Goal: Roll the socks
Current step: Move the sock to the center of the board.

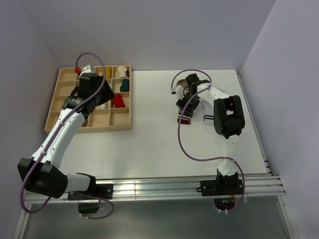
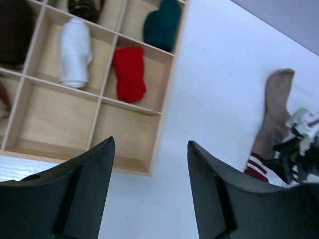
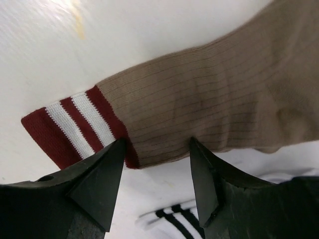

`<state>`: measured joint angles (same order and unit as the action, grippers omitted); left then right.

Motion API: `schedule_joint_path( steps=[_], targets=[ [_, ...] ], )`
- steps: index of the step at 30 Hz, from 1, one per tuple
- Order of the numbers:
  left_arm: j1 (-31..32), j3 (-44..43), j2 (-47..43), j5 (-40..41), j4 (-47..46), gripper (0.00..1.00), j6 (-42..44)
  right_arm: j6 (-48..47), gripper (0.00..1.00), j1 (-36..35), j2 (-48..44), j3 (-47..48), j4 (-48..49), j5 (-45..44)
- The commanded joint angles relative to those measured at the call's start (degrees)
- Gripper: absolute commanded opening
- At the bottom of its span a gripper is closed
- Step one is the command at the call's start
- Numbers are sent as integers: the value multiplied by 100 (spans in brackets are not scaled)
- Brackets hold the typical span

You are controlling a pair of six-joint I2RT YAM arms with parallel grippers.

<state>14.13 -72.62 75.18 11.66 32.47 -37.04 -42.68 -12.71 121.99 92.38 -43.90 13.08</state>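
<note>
A brown sock (image 3: 209,94) lies flat on the white table, its maroon-and-white striped cuff (image 3: 70,127) to the left in the right wrist view. My right gripper (image 3: 157,144) is open, its fingertips straddling the sock's near edge just beside the cuff. A white sock with a black-striped cuff (image 3: 174,219) lies just below the fingers. From above, the right gripper (image 1: 187,107) is over the brown sock (image 1: 182,81), with the white sock (image 1: 208,118) beside it. My left gripper (image 2: 149,142) is open and holds nothing, hovering by the tray's corner (image 1: 99,102). The brown sock (image 2: 274,109) shows far to its right.
A wooden compartment tray (image 1: 55,107) sits at the left of the table. It holds rolled socks: red (image 2: 129,72), white (image 2: 75,50) and teal (image 2: 162,22). The two near compartments (image 2: 124,137) at the right hold nothing. Walls close in the table on the left, back and right.
</note>
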Motion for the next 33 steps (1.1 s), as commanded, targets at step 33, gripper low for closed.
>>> schedule_joint_path(
  steps=[33],
  targets=[
    [1171,284,-513,-525,-821,64,337,1253,60,-1821,-2452,-2364,794,178]
  ],
)
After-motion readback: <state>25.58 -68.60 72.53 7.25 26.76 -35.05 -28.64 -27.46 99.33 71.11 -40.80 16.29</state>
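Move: Beneath the right hand's fingertips lies the brown sock, touched just ahead of its striped cuff. Its middle is roughly 5 cm ahead, 2 cm left and 1 cm below. The board's centre, where the sock is to go, is about 14 cm left and 12 cm back; the white sock is some 14 cm right and 2 cm ahead. From the left hand, the brown sock lies about 41 cm right, 4 cm ahead and 24 cm lower. Pressing its open fingertips on the brown sock, the right hand drags it low along the board, about 10 cm back and 9 cm left towards the centre, wrist tilting and then easing back. It then lifts off some 4 cm, drifting farther back, fingers still open. The left hand, open and high, swings about 8 cm right from over the box towards the sock, drifting back slightly. ##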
